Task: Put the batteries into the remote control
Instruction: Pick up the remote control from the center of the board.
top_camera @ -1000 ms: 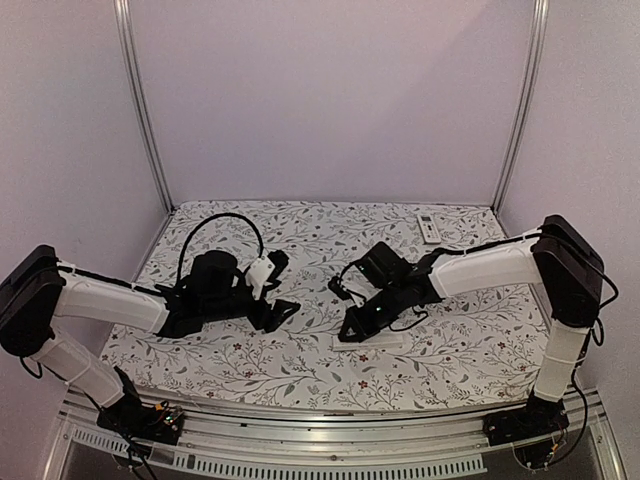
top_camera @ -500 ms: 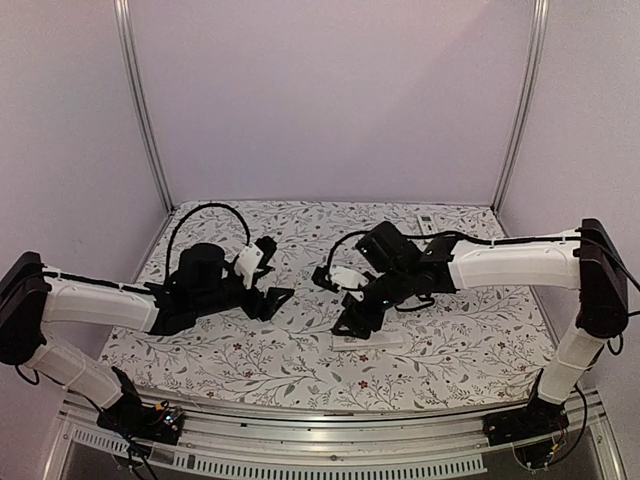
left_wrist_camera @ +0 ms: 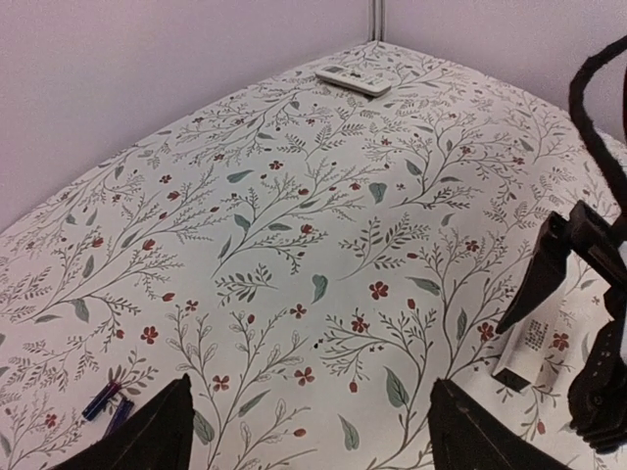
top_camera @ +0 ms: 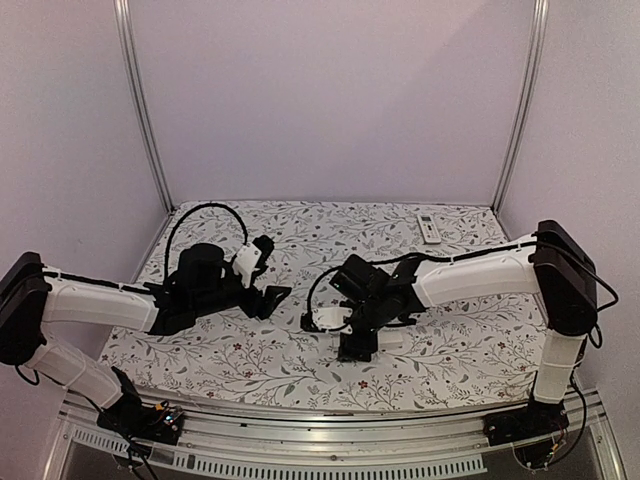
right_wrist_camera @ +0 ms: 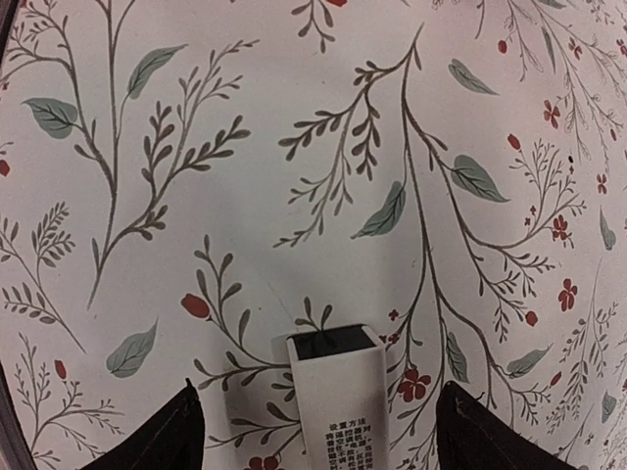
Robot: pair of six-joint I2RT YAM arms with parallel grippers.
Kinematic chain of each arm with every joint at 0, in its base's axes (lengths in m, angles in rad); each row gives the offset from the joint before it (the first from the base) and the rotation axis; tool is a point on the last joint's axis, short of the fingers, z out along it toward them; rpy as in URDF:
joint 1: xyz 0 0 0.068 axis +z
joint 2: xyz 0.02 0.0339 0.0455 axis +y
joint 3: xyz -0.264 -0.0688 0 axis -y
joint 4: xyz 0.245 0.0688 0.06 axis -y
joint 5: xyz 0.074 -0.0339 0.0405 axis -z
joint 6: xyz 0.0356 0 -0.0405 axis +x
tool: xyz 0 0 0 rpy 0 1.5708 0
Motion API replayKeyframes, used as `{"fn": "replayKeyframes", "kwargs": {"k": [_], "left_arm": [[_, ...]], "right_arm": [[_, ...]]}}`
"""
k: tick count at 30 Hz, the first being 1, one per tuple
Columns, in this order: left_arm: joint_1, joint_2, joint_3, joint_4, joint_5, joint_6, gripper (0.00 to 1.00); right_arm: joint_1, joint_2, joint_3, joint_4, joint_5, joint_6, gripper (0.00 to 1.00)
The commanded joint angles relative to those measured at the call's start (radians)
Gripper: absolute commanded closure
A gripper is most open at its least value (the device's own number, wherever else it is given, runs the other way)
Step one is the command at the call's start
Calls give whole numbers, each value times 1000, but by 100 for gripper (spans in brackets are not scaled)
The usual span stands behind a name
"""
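The remote control (right_wrist_camera: 343, 411) is a white bar lying label side up on the flowered cloth, with its dark end pointing away from the wrist. My right gripper (right_wrist_camera: 323, 441) hangs over it, open, with a fingertip on either side and neither one touching. From above, the remote control (top_camera: 392, 338) peeks out beside the right gripper (top_camera: 356, 346). Two small dark batteries (left_wrist_camera: 106, 403) lie on the cloth just left of my left gripper (left_wrist_camera: 313, 441). That gripper is open and holds nothing. In the left wrist view the remote control (left_wrist_camera: 529, 345) shows under the right gripper (left_wrist_camera: 588, 323).
A second white remote (top_camera: 428, 228) lies near the back right corner, also in view as the far remote (left_wrist_camera: 353, 80). The flowered tablecloth (top_camera: 300, 235) covers the table. Metal posts and pale walls close in the back and sides.
My right gripper has gone from shut to open and has shifted left and nearer over the remote control. My left gripper has drawn back a little to the left.
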Motion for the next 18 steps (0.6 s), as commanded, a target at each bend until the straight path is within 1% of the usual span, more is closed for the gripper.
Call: {"fn": "replayKeyframes", "kwargs": {"k": [1, 5, 8, 10, 12, 14, 17, 18], "left_arm": [[14, 6, -4, -6, 0, -6, 18], [13, 9, -4, -1, 1, -6, 18], [14, 5, -7, -2, 1, -7, 18], [13, -3, -10, 1, 1, -7, 18], [13, -13, -18, 7, 1, -7, 18], [13, -23, -26, 16, 12, -6, 18], [12, -39, -38, 34, 23, -7, 19], [13, -43, -42, 40, 23, -7, 20]], "right_arm": [[-2, 35, 16, -20, 21, -20, 20], [-2, 71, 39, -24, 12, -21, 24], [-2, 114, 72, -62, 16, -11, 31], [-2, 132, 75, -67, 7, -9, 40], [-2, 131, 74, -65, -2, -10, 55], [-2, 121, 77, -67, -4, -12, 67], [-3, 111, 106, -96, -23, -14, 76], [-2, 107, 117, -106, -31, -14, 78]]}}
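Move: The remote control lies crosswise, just under the open right gripper, which is over its left part: its middle is about 3 cm to the right of the hand, level fore and aft, and 3 cm below. The other remote is roughly 34 cm ahead and 21 cm to the right. The loose batteries are some 18 cm ahead and 24 cm to the left. From the left hand, the remote control's middle is around 9 cm back, 19 cm to the right and 13 cm down. The right hand, already pointing steeply down with its fingers wide, sinks about 2 cm straight onto the left part of the remote control, so that one finger comes down along its near long side and the other along its far one. It bottoms out with a slight drift to the left, then stays there while the fingers, which began to narrow on the way down, close from wide open to about a quarter and pinch the body across its width just behind its dark left end. ##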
